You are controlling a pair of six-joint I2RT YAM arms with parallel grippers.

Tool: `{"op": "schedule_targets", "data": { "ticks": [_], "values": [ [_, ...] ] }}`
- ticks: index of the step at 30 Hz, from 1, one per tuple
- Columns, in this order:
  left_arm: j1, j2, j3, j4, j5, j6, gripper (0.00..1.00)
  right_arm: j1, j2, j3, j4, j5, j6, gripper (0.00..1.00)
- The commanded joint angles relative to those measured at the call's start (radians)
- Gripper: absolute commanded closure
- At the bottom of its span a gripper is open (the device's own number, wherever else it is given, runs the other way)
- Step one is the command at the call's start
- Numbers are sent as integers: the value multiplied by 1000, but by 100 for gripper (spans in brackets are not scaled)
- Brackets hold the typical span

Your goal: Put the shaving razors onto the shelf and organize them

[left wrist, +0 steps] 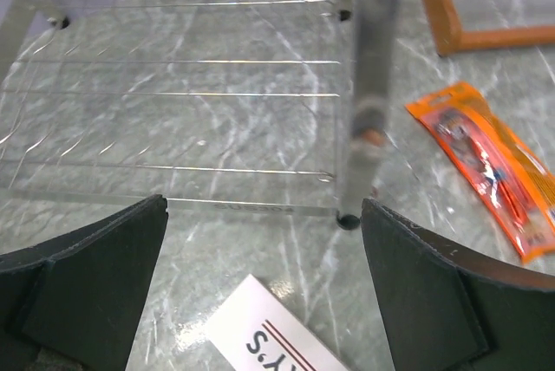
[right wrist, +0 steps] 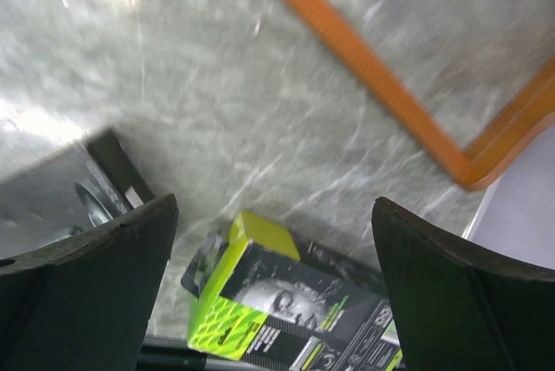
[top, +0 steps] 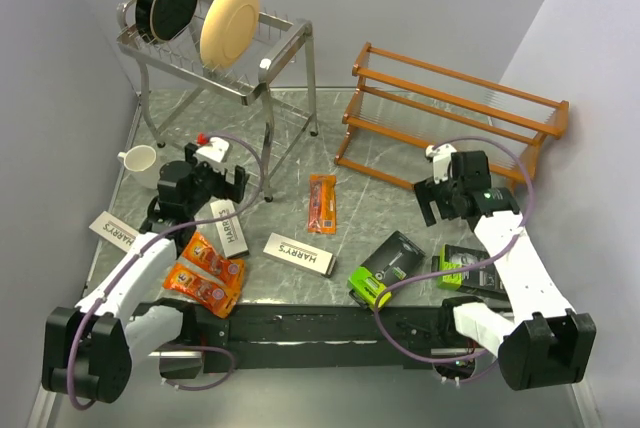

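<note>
The shaving razors lie scattered on the marble table. Three white HARRY'S boxes [top: 115, 231] [top: 229, 227] [top: 298, 253] are at left and centre. One orange pack [top: 322, 203] lies mid-table, and more orange packs [top: 205, 273] sit by the left arm. Two black-and-lime packs [top: 385, 268] [top: 465, 268] are near the right arm. The wooden shelf [top: 455, 108] stands at back right with bare rails. My left gripper [top: 225, 186] [left wrist: 264, 293] hangs open over a white box [left wrist: 277, 336]. My right gripper [top: 432, 203] [right wrist: 273, 293] is open above a lime pack [right wrist: 277, 302].
A silver metal rack [top: 131, 43] holding a black and a cream plate stands at back left; its leg [left wrist: 364, 85] rises just ahead of my left fingers. A white mug [top: 138, 161] sits by the left wall. Walls close in both sides.
</note>
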Motion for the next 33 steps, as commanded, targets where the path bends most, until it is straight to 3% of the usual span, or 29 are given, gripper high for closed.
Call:
{"op": "schedule_targets", "data": {
  "ticks": [1,5,8,13,19,22,27,33],
  "values": [
    [-40,-43,13,-21,25,59,1,6,-6,115,15,-14,40,0],
    [-51,-24,37,-49,48,82,0,6,43,157,-34,-181,49,0],
    [-66,-12,91,-118,146,123,1,4,74,222,-82,-299,40,0],
    [-120,-6,171,-173,164,104,0,4,94,362,-88,-379,89,0],
    [-120,-36,231,-216,31,93,1,18,23,369,10,-473,102,0],
    [-62,-73,199,-244,60,69,0,26,6,358,53,-500,121,0],
    [12,-89,163,-244,66,12,1,32,35,417,102,-476,195,7],
    [12,-77,191,-276,250,68,3,29,161,649,209,-206,207,5]
  ]
}}
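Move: The orange razor pack lies about 24 cm left and 7 cm ahead of the right hand, some 14 cm below it. The middle green-black box is 9 cm left and 8 cm back, equally low; the wooden shelf's middle is roughly 20 cm ahead and 6 cm right, a little below. From the left hand the orange pack is about 19 cm to the right, 2 cm ahead and 18 cm below. The empty right hand climbs about 17 cm off the table in front of the wooden shelf, drifting some 9 cm left and finally further forward, while its wide-open fingers swing roughly 30 degrees up and leftward. The left hand, open and touching nothing, sways right and slightly back near the metal rack's leg, then rises and swings back left to finish a few centimetres higher. ##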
